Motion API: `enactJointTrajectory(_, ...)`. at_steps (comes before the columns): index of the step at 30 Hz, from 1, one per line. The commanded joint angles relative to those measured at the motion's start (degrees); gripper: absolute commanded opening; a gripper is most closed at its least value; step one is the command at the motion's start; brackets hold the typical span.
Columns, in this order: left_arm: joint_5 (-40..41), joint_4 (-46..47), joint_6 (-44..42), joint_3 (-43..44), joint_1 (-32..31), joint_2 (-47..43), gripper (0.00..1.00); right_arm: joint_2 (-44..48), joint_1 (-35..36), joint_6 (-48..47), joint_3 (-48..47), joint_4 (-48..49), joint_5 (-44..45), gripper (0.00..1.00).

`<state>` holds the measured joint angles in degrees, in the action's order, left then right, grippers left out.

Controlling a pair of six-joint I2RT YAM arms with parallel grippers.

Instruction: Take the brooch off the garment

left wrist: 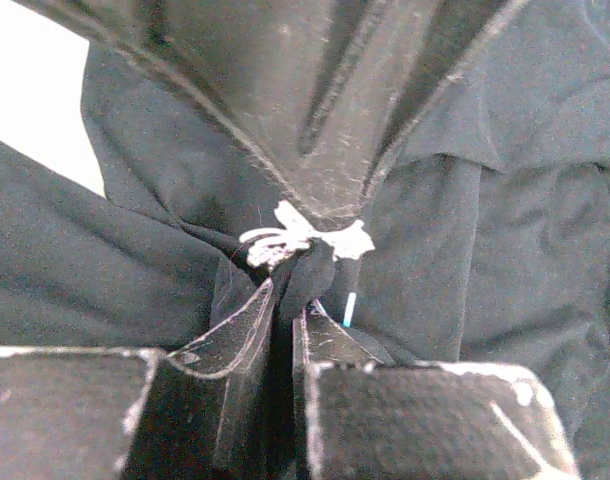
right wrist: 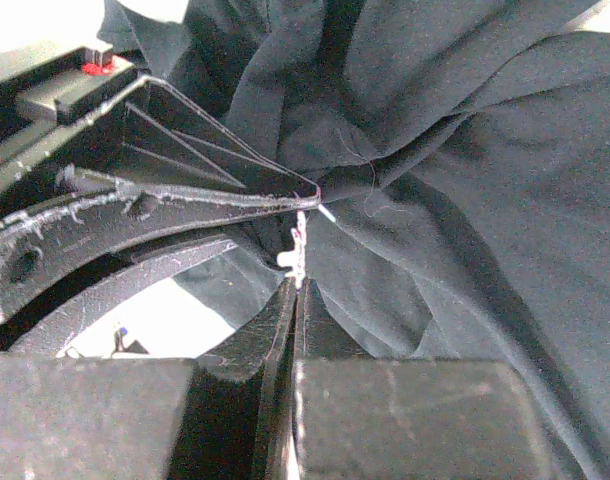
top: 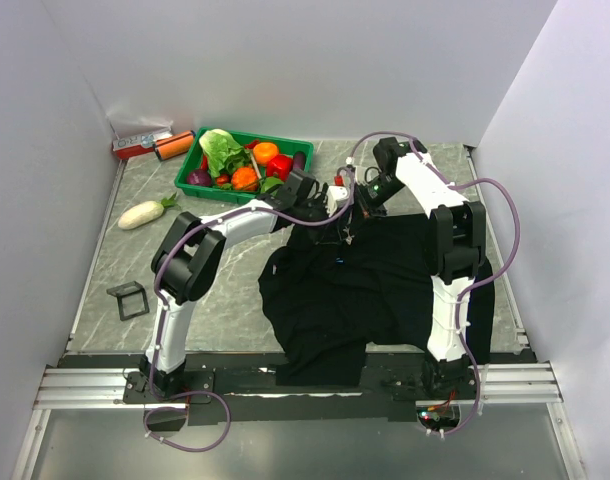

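Observation:
The black garment [top: 365, 290] lies crumpled on the table's right half, with a fold lifted at its far edge. My left gripper [top: 335, 205] is shut on a pinch of black fabric [left wrist: 315, 270] just below the brooch; in the left wrist view its tips [left wrist: 288, 300] are closed. The brooch [left wrist: 297, 238] is a tiny white sparkly pin. My right gripper [top: 361, 205] comes from the opposite side and is shut on the brooch [right wrist: 297, 255], tips closed [right wrist: 298, 285]. The left gripper's fingers [right wrist: 185, 180] show at the left of the right wrist view.
A green tray [top: 188, 170] of vegetables stands at the back, left of the grippers. A white radish [top: 143, 214] lies to its left, an orange and red item [top: 150, 147] at the back wall, a small black frame [top: 130, 300] at front left. White walls enclose the table.

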<state>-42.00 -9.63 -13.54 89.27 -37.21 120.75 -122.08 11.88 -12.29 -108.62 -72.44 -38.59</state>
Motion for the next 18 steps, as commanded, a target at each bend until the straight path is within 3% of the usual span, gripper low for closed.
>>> enactJointTrajectory(1, 0.3, 3.1, 1.3, 2.1, 0.6, -0.7, 0.18, 1.7, 0.7, -2.2, 0.8, -1.9, -1.9, 0.0)
enactJointTrajectory(10, -4.8, 2.3, 1.2, -1.1, 1.8, -1.7, 0.41, -2.3, 1.7, -8.2, 5.2, -4.6, -8.8, 0.0)
enactJointTrajectory(18, -17.4, -2.7, 3.6, 0.5, 1.9, 1.9, 0.56, -7.6, 1.5, -14.3, 9.6, -5.9, -14.7, 0.0)
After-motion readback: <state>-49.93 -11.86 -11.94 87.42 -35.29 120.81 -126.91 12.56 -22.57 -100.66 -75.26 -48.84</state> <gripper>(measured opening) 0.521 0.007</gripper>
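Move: My right fingers are already shut on the white brooch, roughly 1 cm to the left of and 1 cm below that hand's point. The blue starburst on the garment lies about 6 cm back, 3 cm to the left and 4 cm below my right hand. The green crate is some 24 cm left and 14 cm ahead of it, 8 cm lower. From my left hand, which pinches a fold of the garment, the brooch is about 3 cm to the right, at the same height. Keeping the brooch pinched, I draw my right hand back and down about 6 cm in all, easing a little left towards the blue starburst, gathering speed and tilting over some 15 degrees. Meanwhile my left fingers open to about half around the garment fold; that hand creeps slightly forward, then drops back some 2.5 cm. ##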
